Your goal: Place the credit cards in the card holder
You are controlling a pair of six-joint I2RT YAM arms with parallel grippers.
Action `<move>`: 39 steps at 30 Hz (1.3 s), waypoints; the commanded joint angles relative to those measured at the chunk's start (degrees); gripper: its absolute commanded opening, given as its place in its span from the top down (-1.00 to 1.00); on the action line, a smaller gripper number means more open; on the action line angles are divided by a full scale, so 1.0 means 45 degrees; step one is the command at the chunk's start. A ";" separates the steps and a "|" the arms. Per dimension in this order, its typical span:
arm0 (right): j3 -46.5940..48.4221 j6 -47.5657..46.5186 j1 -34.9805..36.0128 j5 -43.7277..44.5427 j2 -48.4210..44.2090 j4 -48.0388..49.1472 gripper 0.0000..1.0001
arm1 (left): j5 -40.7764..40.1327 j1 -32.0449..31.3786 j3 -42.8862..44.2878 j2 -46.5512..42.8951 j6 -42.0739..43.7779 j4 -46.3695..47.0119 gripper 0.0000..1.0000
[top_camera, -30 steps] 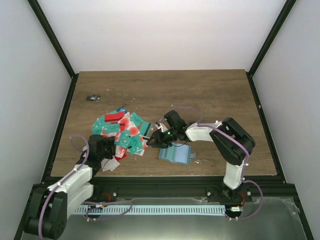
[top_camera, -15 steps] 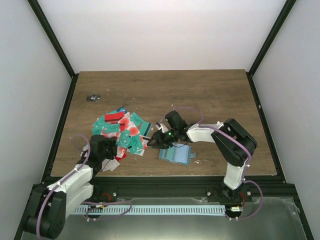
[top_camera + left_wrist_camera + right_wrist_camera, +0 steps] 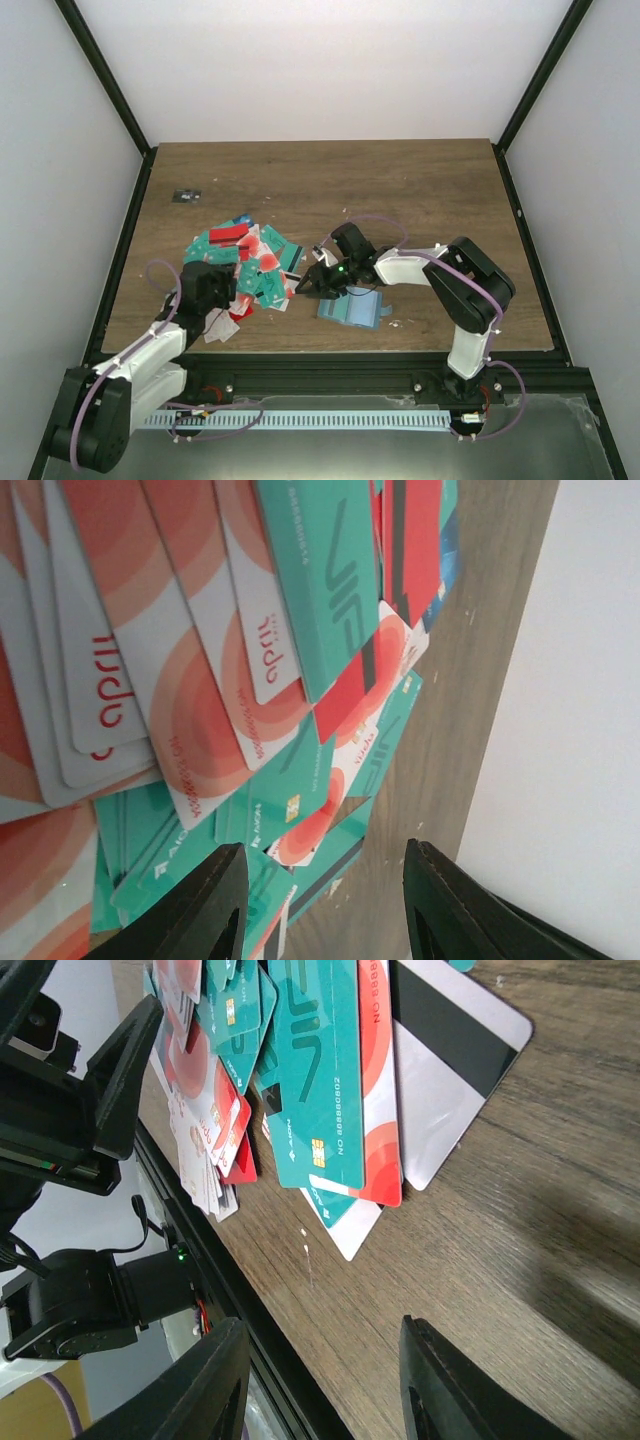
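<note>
A heap of credit cards (image 3: 245, 262), teal, red and white with red blotches, lies left of the table's middle. The teal-blue card holder (image 3: 352, 308) lies flat near the front edge, right of the heap. My left gripper (image 3: 208, 287) is open and empty at the heap's near-left side; its wrist view looks at a slant across overlapping cards (image 3: 250, 670). My right gripper (image 3: 303, 284) is open and empty just above the wood at the heap's right edge, left of the holder. Its wrist view shows teal and white cards (image 3: 335, 1090) ahead of the open jaws.
A small dark object (image 3: 186, 195) lies at the far left of the table. Black frame posts (image 3: 120, 240) and white walls enclose the table. My left arm (image 3: 70, 1100) shows beyond the cards in the right wrist view.
My left gripper has moved a little farther onto the heap's near-left side. My right gripper has barely moved. The cards and holder have not moved.
</note>
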 commanded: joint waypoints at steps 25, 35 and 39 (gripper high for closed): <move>-0.0263 -0.0280 -0.0217 -0.0345 -0.0027 -0.0098 0.14 | -0.1251 -0.0096 -0.1324 0.2554 0.0406 0.2877 0.17; -0.0436 -0.0342 -0.0297 -0.0510 0.0051 -0.0132 0.14 | -0.1510 -0.0099 -0.2298 0.4976 0.0456 0.6963 0.71; -0.0325 -0.0354 -0.0353 -0.0464 -0.0049 -0.0224 0.14 | -0.1178 -0.0096 -0.2119 0.4974 0.0573 0.7295 0.92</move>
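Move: The red-and-white card I want sits under my left hand, its middle about 5 cm to the left, 1 cm ahead and some 5 cm below, with its right end nearest my fingers. A teal card overlaps the row some 5 cm farther out than it. The red striped card is about 11 cm ahead of my left hand and 3 cm left, the teal pile about 8 cm right and level. From my right hand, the wanted card lies about 20 cm left and 3 cm ahead. I drop my left hand about 3 cm onto the near part of the card pile with the fingers half open and pause there briefly. Then I ease down almost 2 cm more while drifting about 1 cm left, raise the pointing of the fingers by some 5 degrees and close them nearly shut, pinching the right end of the red-and-white card. ##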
